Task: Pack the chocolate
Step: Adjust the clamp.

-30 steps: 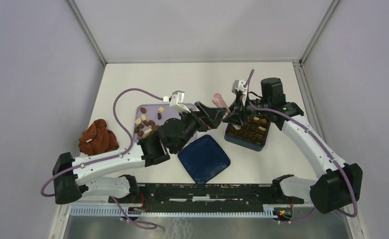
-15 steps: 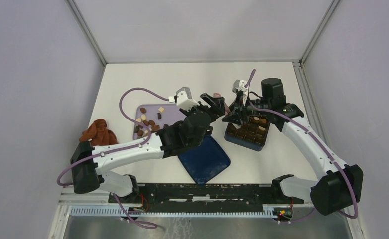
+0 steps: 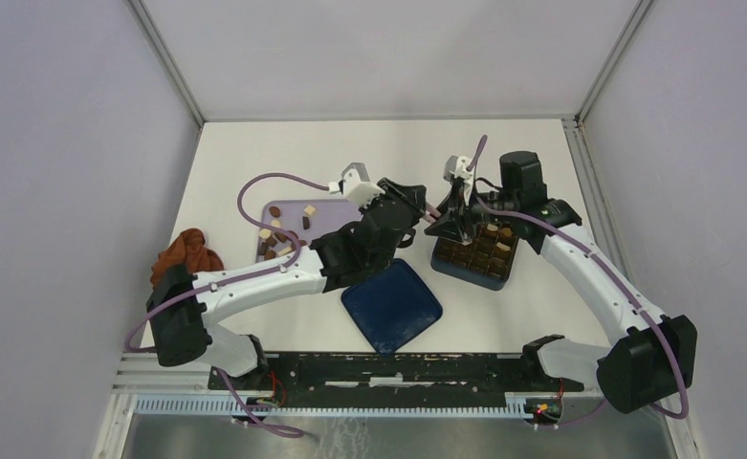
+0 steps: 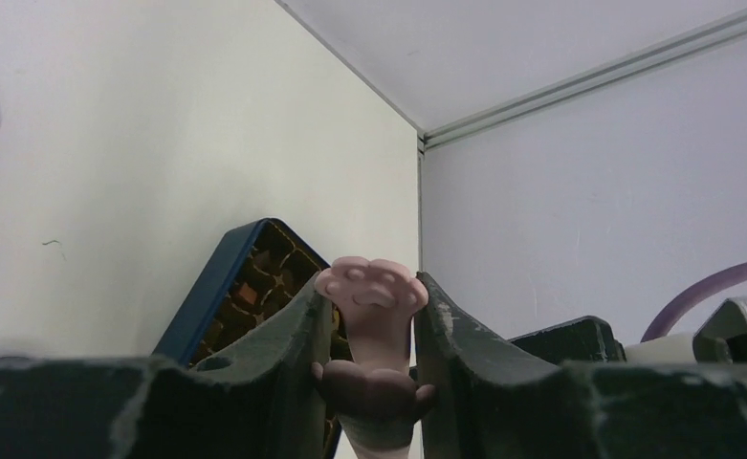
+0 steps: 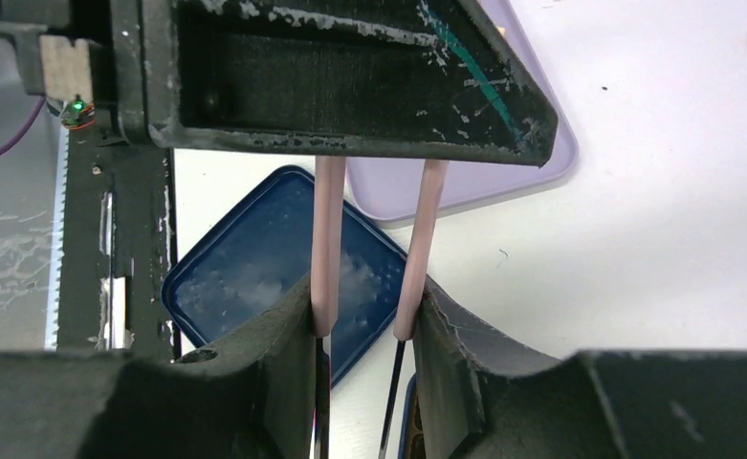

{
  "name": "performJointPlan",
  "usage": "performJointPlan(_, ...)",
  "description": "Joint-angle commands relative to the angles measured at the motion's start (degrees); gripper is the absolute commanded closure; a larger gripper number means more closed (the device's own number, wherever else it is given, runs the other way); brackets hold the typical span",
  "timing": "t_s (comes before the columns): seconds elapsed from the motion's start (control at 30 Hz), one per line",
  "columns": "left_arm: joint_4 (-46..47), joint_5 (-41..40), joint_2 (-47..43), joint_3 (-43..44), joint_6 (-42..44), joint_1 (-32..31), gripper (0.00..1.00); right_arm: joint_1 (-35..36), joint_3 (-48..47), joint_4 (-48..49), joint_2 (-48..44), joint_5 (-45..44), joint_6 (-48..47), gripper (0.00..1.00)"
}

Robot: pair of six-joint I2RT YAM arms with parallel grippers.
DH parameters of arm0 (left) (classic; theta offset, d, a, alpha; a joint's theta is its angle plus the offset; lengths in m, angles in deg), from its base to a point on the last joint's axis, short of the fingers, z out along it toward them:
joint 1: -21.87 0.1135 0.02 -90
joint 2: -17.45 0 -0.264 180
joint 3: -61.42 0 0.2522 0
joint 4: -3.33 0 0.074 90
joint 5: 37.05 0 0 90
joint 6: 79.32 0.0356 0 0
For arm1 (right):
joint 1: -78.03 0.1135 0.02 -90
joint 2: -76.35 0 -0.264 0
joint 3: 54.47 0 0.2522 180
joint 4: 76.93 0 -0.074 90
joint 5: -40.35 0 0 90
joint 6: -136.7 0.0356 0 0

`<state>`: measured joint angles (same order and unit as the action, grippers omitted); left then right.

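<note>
Loose chocolate [image 3: 278,239] lies on a lilac tray [image 3: 291,209] left of centre. More pieces fill a blue box [image 3: 460,271], whose rim [image 4: 211,287] shows in the left wrist view. Pink tongs [image 3: 425,199] hang between the two arms above the box's left end. My right gripper [image 3: 453,222] [image 5: 364,287] is shut on the tongs' two arms [image 5: 328,239], one against each finger. My left gripper [image 3: 415,201] [image 4: 371,287] is shut on the paw-shaped tips [image 4: 374,311], both fingers touching. I see no chocolate between the tips.
The blue lid [image 3: 393,306] [image 5: 254,277] lies flat in front of the box, under my left forearm. A reddish-brown cloth [image 3: 186,253] is bunched at the left edge. The lilac tray [image 5: 465,182] also shows in the right wrist view.
My left arm has swung right and forward to the tongs, and its jaws have closed from wide open onto the tips. The right arm and tongs have stayed put.
</note>
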<state>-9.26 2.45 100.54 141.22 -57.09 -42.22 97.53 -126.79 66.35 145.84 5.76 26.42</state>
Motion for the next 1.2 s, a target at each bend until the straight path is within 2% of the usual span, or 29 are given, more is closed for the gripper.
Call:
performJointPlan(0.0,2.3,5.4,0.4,0.1,-6.3,2.2,0.73,0.4,0.0,1.6,-0.3,-0.1,-1.4,0.58)
performJointPlan(0.1,3.1,7.0,-0.9,-2.3,-10.7,2.7,0.88,0.4,1.2,3.1,-0.5,-0.2,-1.3,0.58)
performJointPlan(0.2,5.1,7.6,-2.6,-5.3,-14.6,2.8,0.94,0.3,1.9,4.7,-0.3,1.1,-0.5,0.49)
performJointPlan(0.3,5.7,8.0,-3.5,-6.1,-15.3,2.8,0.95,0.3,3.6,8.1,-0.6,2.9,2.4,0.39)
performJointPlan(0.47,6.4,8.5,-3.9,-7.1,-16.5,2.8,0.95,0.3,6.2,13.4,-1.2,4.9,6.3,0.33)
performJointPlan(0.67,8.1,9.3,-5.0,-9.0,-18.9,3.3,0.96,0.3,7.4,14.5,-0.5,5.5,4.4,0.32)
performJointPlan(1.0,7.6,8.8,-4.4,-9.2,-20.8,3.4,0.96,0.4,11.7,24.2,-3.7,2.9,11.6,0.34)
performJointPlan(1.17,7.5,8.8,-4.0,-9.0,-20.9,3.4,0.96,0.6,12.5,26.1,-4.5,2.5,13.3,0.36)
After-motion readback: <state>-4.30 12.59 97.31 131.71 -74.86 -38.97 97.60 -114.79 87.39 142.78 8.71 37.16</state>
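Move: The left fingers already pinch the paw end of the pink clamp, whose middle lies about 4 cm back, 4 cm down and 1 cm to the right of that hand. The right hand holds the clamp lower down, its middle only some 1 cm ahead, left and above. From the right hand the chocolate box is level, roughly 11 cm right and 20 cm below; the blue tray is 11 cm back, 8 cm left and 22 cm below. Downward goes the left hand, about 3.5 cm before it comes up a little, keeping its pinch on the clamp's paw end while it rolls some 15 degrees, left side sinking, and tips slightly nose-down. Meanwhile the right fingers open by about half again around the clamp's arms, that hand sinking about 2 cm, drifting a little left, then rising again. ##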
